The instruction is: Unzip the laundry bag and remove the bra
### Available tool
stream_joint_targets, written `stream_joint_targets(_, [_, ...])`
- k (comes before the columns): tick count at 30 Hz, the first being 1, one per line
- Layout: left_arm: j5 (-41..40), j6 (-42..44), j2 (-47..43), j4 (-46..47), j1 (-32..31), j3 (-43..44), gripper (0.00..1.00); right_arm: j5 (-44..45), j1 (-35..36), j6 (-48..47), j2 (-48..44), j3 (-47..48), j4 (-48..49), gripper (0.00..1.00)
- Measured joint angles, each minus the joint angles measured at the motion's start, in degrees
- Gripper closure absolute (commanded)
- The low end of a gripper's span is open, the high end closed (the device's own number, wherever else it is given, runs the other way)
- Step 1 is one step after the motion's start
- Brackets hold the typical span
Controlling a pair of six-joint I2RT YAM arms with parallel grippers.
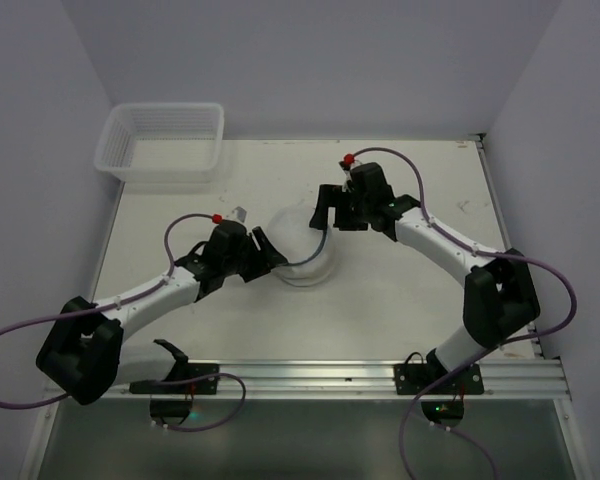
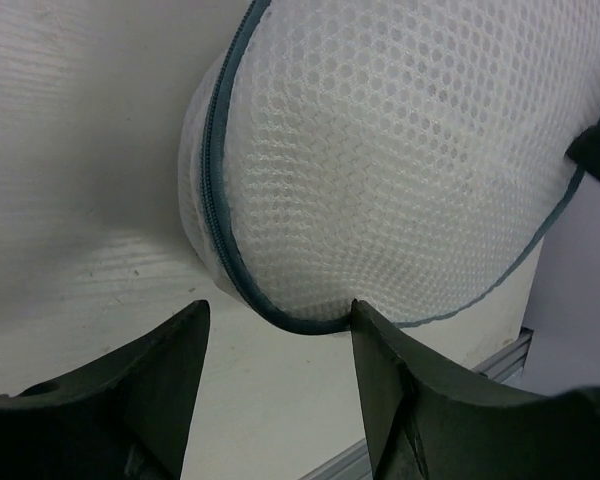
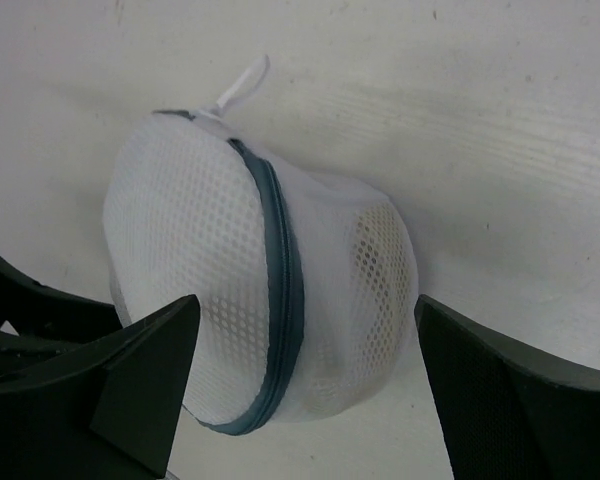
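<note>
The laundry bag [image 1: 305,252], a round white mesh case with a grey-blue zip rim [image 3: 283,270], lies mid-table and looks zipped shut. A white pull loop [image 3: 242,84] sticks out at its far end. My left gripper [image 1: 267,250] is at the bag's left side and open. In the left wrist view the left gripper [image 2: 278,318] has its right fingertip [image 2: 360,312] against the zip rim [image 2: 218,190], with bare table between the fingers. My right gripper [image 1: 335,212] is open at the bag's back right, and the right gripper [image 3: 305,325] straddles the bag [image 3: 200,250] without touching it. The bra is hidden; only a beige tint shows through the mesh.
A white latticed plastic basket [image 1: 162,143] stands at the back left corner against the wall. An aluminium rail [image 1: 330,375] runs along the near table edge by the arm bases. Walls close in the left, back and right sides.
</note>
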Motion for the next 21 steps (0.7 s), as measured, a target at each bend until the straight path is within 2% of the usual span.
stream_joint_targets(5, [-2.25,2.05,3.67,0.66,0.5,0.87,0.39,-0.11,1.44,0.57,-2.14,-7.61,1.07,0.28])
stream_joint_targets(8, [-2.71,5.22,6.12,0.52,2.1,3.28,0.37,-0.33,2.12,1.75,-7.1,-14.82,1.33,0.34])
stream_joint_targets(12, [-2.62,10.56,9.53,1.25,4.61,9.6,0.31,-1.75,5.49,3.41,-12.72,-19.96,1.4,0.34])
stream_joint_targets(16, [-1.16,13.92,13.03,4.48,6.6,14.6,0.26,-4.09,8.83,4.92,-13.94,-20.7,2.64,0.32])
stream_joint_targets(21, [1.07,15.39,16.11,6.49,6.93,17.68,0.11,-5.53,9.92,5.51,-13.92,-20.44,3.65,0.28])
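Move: Between the two hands stands the laundry bag, its rim ringed by the zip. From the left hand, at its near-left corner with fingers half open, its middle lies about 5 cm ahead, 8 cm to the right and 3 cm lower. From the right hand, wide open over its far-right side, it lies roughly 4 cm back, 7 cm to the left and 9 cm below. Nothing else stands close by. Sweeping in opposite ways around the laundry bag, the hands turn it clockwise: the right one sinks about 5 cm while drawing back some 12 cm down the bag's right side to its near rim, partly closing its fingers. The left dips slightly at the near-left corner, then runs about 11 cm forward along the left side, rising, tipping up some 15 degrees and opening wider. ##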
